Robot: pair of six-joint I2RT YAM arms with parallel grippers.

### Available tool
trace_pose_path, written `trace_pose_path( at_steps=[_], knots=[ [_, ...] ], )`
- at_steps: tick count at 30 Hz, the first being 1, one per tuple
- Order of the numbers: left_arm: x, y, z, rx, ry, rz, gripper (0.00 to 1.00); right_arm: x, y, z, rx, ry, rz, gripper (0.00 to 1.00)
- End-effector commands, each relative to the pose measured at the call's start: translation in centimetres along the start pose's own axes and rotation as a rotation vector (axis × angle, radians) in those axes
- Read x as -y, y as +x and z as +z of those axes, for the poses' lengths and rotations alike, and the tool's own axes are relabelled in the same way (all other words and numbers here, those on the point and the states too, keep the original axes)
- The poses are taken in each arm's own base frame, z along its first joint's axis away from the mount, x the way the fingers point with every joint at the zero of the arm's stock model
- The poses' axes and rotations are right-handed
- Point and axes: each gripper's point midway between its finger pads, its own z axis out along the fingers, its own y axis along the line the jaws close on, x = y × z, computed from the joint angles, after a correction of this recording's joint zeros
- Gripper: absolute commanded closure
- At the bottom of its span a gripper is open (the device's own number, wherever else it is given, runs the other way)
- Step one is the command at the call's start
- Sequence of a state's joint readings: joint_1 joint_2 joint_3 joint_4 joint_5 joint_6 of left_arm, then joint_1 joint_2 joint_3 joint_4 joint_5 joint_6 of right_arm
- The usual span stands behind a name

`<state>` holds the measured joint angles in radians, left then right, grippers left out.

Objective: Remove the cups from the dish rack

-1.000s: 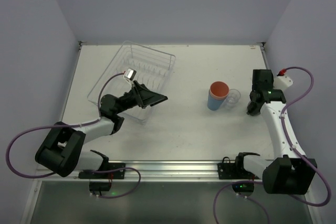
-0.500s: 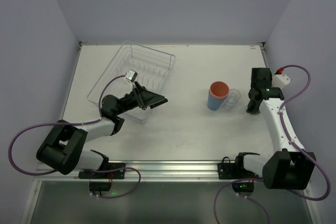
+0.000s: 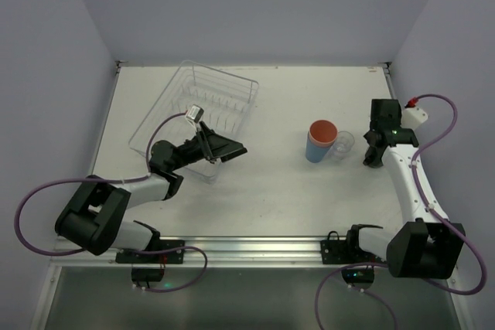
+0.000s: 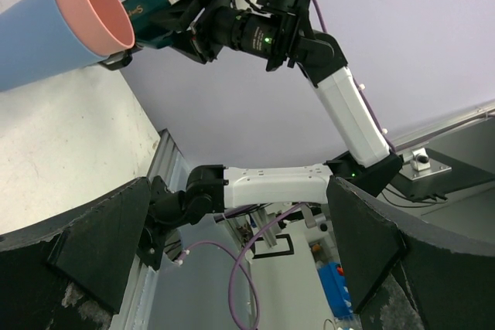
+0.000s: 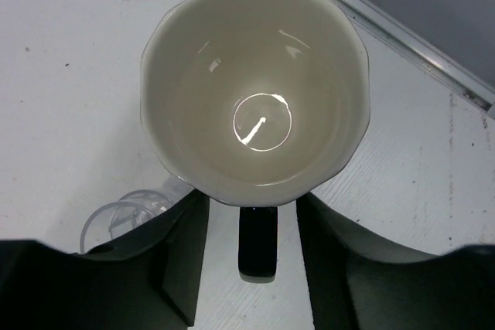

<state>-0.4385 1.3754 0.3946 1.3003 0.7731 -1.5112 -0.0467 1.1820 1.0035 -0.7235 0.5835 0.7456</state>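
The see-through dish rack [image 3: 199, 110] lies at the back left, and no cup shows among its prongs. My left gripper [image 3: 230, 151] hovers open at its near corner, with nothing between its fingers [image 4: 100, 249]. At centre right a salmon-pink tumbler nests in a light-blue tumbler [image 3: 320, 141], and a small clear glass [image 3: 344, 142] stands beside them. Just right of these, a dark mug with a cream inside [image 5: 255, 90] stands on the table. My right gripper [image 5: 257, 214] is above it, open. Its fingers flank the mug's handle [image 5: 257, 241] with a gap on each side.
Grey walls close the white table [image 3: 263, 191] on three sides. A metal rail [image 3: 255, 246] with the arm bases runs along the near edge. The right arm's purple cable [image 3: 445, 125] loops near the right wall. The small clear glass [image 5: 116, 218] sits close to my right gripper's left finger.
The right gripper's jaws have parted from the mug's handle, leaving the mug on the table. The left arm has shifted only slightly by the rack.
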Motion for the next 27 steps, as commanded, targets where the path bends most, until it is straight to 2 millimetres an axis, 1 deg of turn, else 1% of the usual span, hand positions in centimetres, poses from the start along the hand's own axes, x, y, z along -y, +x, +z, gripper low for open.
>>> trace_pose_path(
  at_steps=[1,3,5,8,11,13,14,16,17,18,20,21,23,25,26,27],
  knots=[
    [3.6,0.0,-0.4,0.005,0.156,0.14,0.0,-0.2,-1.3,-0.5,0.049,-0.021,0.031,0.47],
    [3.7,0.0,-0.4,0.007,0.157,0.141,0.0,-0.2,-1.1,-0.5,0.046,-0.023,0.032,0.37],
    [3.7,-0.1,-0.4,0.008,0.158,0.142,0.0,-0.3,-1.1,-0.7,0.047,-0.03,0.033,0.3],
    [3.6,0.0,-0.4,0.007,0.157,0.139,0.0,-0.4,-0.9,-1.0,0.043,-0.034,0.023,0.25],
    [3.6,-0.1,-0.3,0.007,0.157,0.139,0.0,-0.7,-0.6,-1.4,0.042,-0.046,0.016,0.24],
    [3.7,-0.1,-0.4,0.007,0.158,0.14,0.0,-0.5,-0.7,-1.6,0.048,-0.042,0.025,0.23],
    [3.7,0.0,-0.4,0.005,0.158,0.14,0.0,-1.1,-0.2,-2.3,0.045,-0.067,0.009,0.22],
    [3.6,0.1,-0.3,-0.001,0.156,0.139,0.0,-0.9,-0.2,-2.6,0.052,-0.068,0.004,0.2],
    [3.6,0.0,-0.3,0.002,0.154,0.138,0.01,-0.8,0.1,-3.0,0.048,-0.066,-0.002,0.18],
    [3.7,-0.1,-0.3,0.0,0.156,0.139,0.01,-0.5,-0.1,-3.4,0.058,-0.064,0.0,0.14],
    [3.5,0.0,-0.3,-0.006,0.148,0.135,0.01,-0.2,0.3,-4.2,0.06,-0.067,-0.012,0.11],
    [3.8,-0.1,-0.1,-0.007,0.151,0.144,0.01,0.2,0.0,-4.8,0.08,-0.069,-0.004,0.06],
    [3.6,-0.2,0.2,-0.021,0.13,0.157,0.0,1.0,0.1,-5.6,0.082,-0.063,-0.015,0.01],
    [3.5,-0.3,0.4,-0.03,0.103,0.184,0.0,1.8,0.0,-6.6,0.087,-0.077,-0.013,0.01],
    [2.3,-0.7,0.8,-0.035,0.039,0.199,0.0,1.9,0.2,-6.9,0.087,-0.092,-0.026,0.01],
    [2.9,-0.8,0.8,-0.032,0.027,0.237,0.0,2.2,0.2,-7.3,0.091,-0.103,-0.025,0.01]
  ],
)
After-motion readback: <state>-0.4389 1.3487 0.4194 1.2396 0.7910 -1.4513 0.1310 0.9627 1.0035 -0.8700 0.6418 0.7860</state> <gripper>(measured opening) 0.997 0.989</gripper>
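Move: The green cup, stacked upright on the black mug, has its middle about 4 cm ahead of the right hand and 5 cm to its right, nearly level with it, and its handle lies between the part-open fingers. The black mug is directly beneath that cup. The clear glass stands roughly 5 cm ahead and 11 cm left of the right hand, the peach-and-blue cup stack some 3 cm ahead and 19 cm left, both lower. From the left hand, the green cup is about 53 cm right, 11 cm ahead and 10 cm lower. The right fingers, already part open around the green cup's handle, spread to fully wide while the hand at first barely stirs, leaving the handle free between them. The hand then swings about 4 cm left and, still rising, draws back towards the base, ending some 6 cm from where it began, clear of the cup, with only a slight counter-clockwise turn. ##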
